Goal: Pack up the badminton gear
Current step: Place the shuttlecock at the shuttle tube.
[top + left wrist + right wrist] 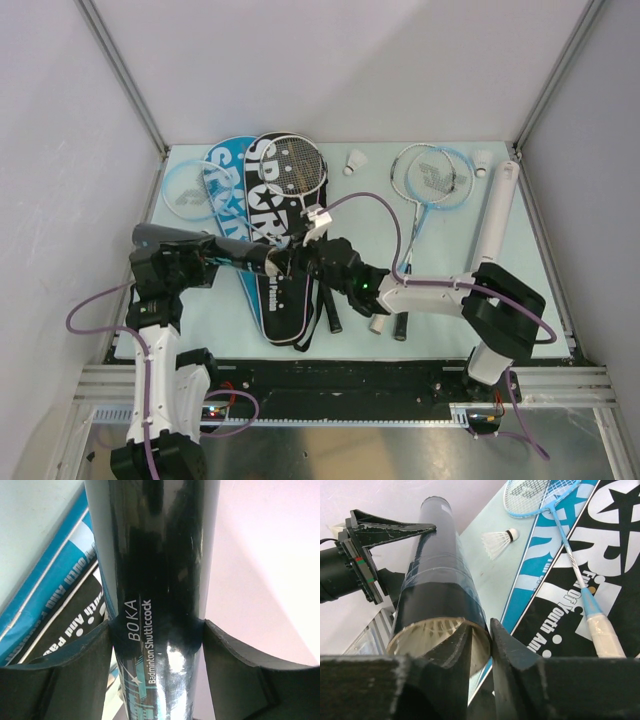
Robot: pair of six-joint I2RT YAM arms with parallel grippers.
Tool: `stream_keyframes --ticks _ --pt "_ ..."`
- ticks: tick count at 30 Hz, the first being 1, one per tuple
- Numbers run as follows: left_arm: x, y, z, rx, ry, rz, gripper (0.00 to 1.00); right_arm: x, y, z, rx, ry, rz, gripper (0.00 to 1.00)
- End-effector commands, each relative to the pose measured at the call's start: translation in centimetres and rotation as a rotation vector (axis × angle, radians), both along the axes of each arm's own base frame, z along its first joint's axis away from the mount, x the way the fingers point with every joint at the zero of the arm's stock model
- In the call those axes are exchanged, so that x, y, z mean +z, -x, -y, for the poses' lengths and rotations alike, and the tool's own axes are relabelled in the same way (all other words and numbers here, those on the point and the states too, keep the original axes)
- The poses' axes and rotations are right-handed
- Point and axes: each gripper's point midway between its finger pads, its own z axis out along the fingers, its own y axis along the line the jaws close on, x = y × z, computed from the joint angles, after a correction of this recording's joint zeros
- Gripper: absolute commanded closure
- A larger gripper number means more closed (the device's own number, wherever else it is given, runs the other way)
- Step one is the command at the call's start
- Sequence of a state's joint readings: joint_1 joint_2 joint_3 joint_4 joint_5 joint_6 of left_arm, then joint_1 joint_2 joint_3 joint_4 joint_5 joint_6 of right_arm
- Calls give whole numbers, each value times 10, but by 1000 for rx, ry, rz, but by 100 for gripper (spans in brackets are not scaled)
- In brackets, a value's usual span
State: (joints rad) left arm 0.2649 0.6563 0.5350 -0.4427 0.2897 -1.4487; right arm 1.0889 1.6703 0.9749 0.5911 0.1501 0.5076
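Observation:
My left gripper [156, 627] is shut on the black tube [155, 555], a finger [85, 650] on either side. It holds the tube [215, 247] level above the table's left side. At the tube's open end [437, 575] is my right gripper [481, 630], nearly shut, with one finger inside the mouth, the other outside and the rim between them. White feathers of a shuttlecock [427, 632] show inside the tube. Another shuttlecock [497, 541] lies on the table beyond. A blue-shafted racket [570, 555] lies across the blue and black covers [275, 250].
At the back lie a racket [295, 165] on the black cover, a blue racket head [185, 190] at the left, and rackets [430, 175] at the right. Two shuttlecocks [355, 160] [483, 160] and a white tube [497, 210] lie back right. Racket handles [378, 325] reach the near edge.

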Motion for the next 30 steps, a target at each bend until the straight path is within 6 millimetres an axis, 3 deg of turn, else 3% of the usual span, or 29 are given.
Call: stream_keyframes --ticks 1,3,8,14,17,21,30 --pt "36 6 37 -181 86 107 71 28 5 -21 54 -105 28 66" --pt "38 6 38 -183 89 112 71 26 3 -20 41 -104 24 59" --pt "35 4 31 -158 42 113 72 21 -3 -10 -17 -60 2 64" --pt "26 1 25 -134 22 88 72 31 -1 8 -24 -12 -5 39" --pt "32 1 26 -140 23 103 72 32 -3 11 -13 -9 -10 36" --pt "42 1 30 -156 31 125 72 33 -6 6 3 -39 -8 38" --pt "47 5 40 -185 59 135 72 33 -6 -24 32 -81 7 31"
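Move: The right hand's nearly shut fingers are at the mouth of the shuttle tube, its middle about 3 cm to their left, 1 cm back and level with them. The white racket grip lies roughly 6 cm ahead, 5 cm right and 15 cm below; the loose shuttlecock some 14 cm ahead, 30 cm left and 17 cm below. From the left hand, gripping the tube, that mouth is about 21 cm right, 4 cm back, level. The right hand opens its fingers wide at the tube mouth while the left shifts the tube 2 cm right. ##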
